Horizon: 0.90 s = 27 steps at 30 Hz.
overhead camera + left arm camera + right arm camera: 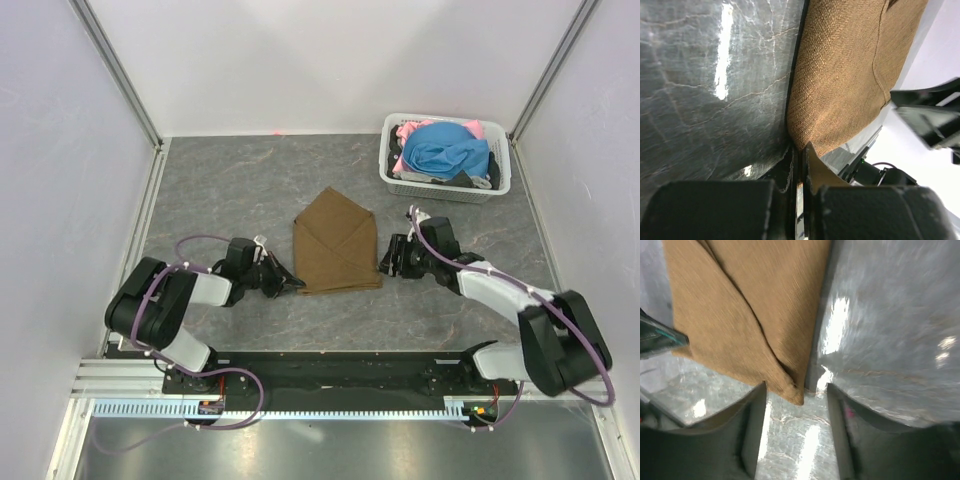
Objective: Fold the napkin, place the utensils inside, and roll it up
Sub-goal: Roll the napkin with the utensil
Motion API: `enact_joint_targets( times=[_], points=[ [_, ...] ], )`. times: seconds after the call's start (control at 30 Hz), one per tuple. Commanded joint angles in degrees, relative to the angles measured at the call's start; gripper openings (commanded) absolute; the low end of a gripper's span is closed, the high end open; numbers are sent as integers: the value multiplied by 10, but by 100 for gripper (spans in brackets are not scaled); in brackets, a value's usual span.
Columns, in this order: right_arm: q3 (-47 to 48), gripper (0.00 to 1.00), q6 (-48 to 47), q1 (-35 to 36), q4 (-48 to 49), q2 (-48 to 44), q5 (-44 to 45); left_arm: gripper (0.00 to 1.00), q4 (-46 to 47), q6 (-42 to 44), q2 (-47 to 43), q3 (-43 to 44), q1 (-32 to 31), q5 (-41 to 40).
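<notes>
The brown napkin (337, 243) lies folded to a point on the grey table (230, 180), its flaps overlapping. My left gripper (292, 284) sits at its near left corner; in the left wrist view the fingers (801, 150) are pressed together with the corner of the cloth (850, 75) caught at their tips. My right gripper (385, 258) is at the near right corner. It stands open (796, 386), and the napkin's corner (750, 305) lies loose between the fingertips, touching neither. The utensils are out of view.
A white basket (430, 188) with blue and pink clothes stands at the back right, just beyond the right arm. White enclosure walls close the table on the left, back and right.
</notes>
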Motion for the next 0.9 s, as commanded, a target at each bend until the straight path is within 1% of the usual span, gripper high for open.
enact_joint_targets(
  times=[0.0,0.07,0.1,0.13,0.2,0.23,0.3,0.33,0.37,0.4,0.43,0.5,0.63,0.7,0.87],
  points=[
    [49,65,-109,17,-56,-89,107,2,-61,10,18,22,7,50],
    [53,68,-129,54,-56,-122,135,2,-68,5,26,25,12,81],
    [56,69,-141,72,-53,-131,167,2,-70,2,26,27,14,92],
    [57,70,-160,111,-43,-137,181,2,-76,-2,28,28,15,110],
    [58,71,-178,150,-26,-146,218,2,-91,-2,26,32,22,123],
    [58,71,-195,188,-9,-142,227,2,-103,-2,24,34,23,137],
    [58,72,-211,228,12,-133,263,2,-114,-4,21,36,34,152],
    [59,72,-235,266,35,-120,271,2,-125,-3,20,36,43,165],
    [57,72,-248,288,47,-113,283,2,-132,-2,18,37,47,170],
    [58,72,-262,331,71,-106,299,2,-139,4,17,40,50,174],
    [59,73,-285,350,80,-92,328,2,-161,8,16,42,56,179],
    [71,73,-312,397,101,-71,346,2,-179,23,17,52,61,184],
    [106,73,-368,464,115,10,387,2,-205,35,17,59,77,200],
    [118,74,-394,496,132,34,406,2,-224,49,21,65,81,201],
    [137,75,-413,519,153,91,404,2,-240,59,23,69,95,210]
  ],
)
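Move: The left gripper has the napkin's near-left corner pinched at its tips, with the napkin middle about 9 cm ahead and 8 cm to the right. For the right gripper, open just above the table, that near-left corner lies some 18 cm left, 3 cm back and 3 cm down. The near-right corner is about 1 cm left, 2 cm back and 3 cm below it, and the napkin middle is about 6 cm ahead and 9 cm left, 3 cm down. Lift the right gripper clear of the near-right corner, then swing it some 17 cm left and 8 cm back along the napkin's near end towards the left gripper, sinking a little late on. Open the fingers further and roll the wrist about 70 degrees counter-clockwise. Meanwhile keep the left pinch, drawing that corner back about 3 cm and tipping the fingers down. ##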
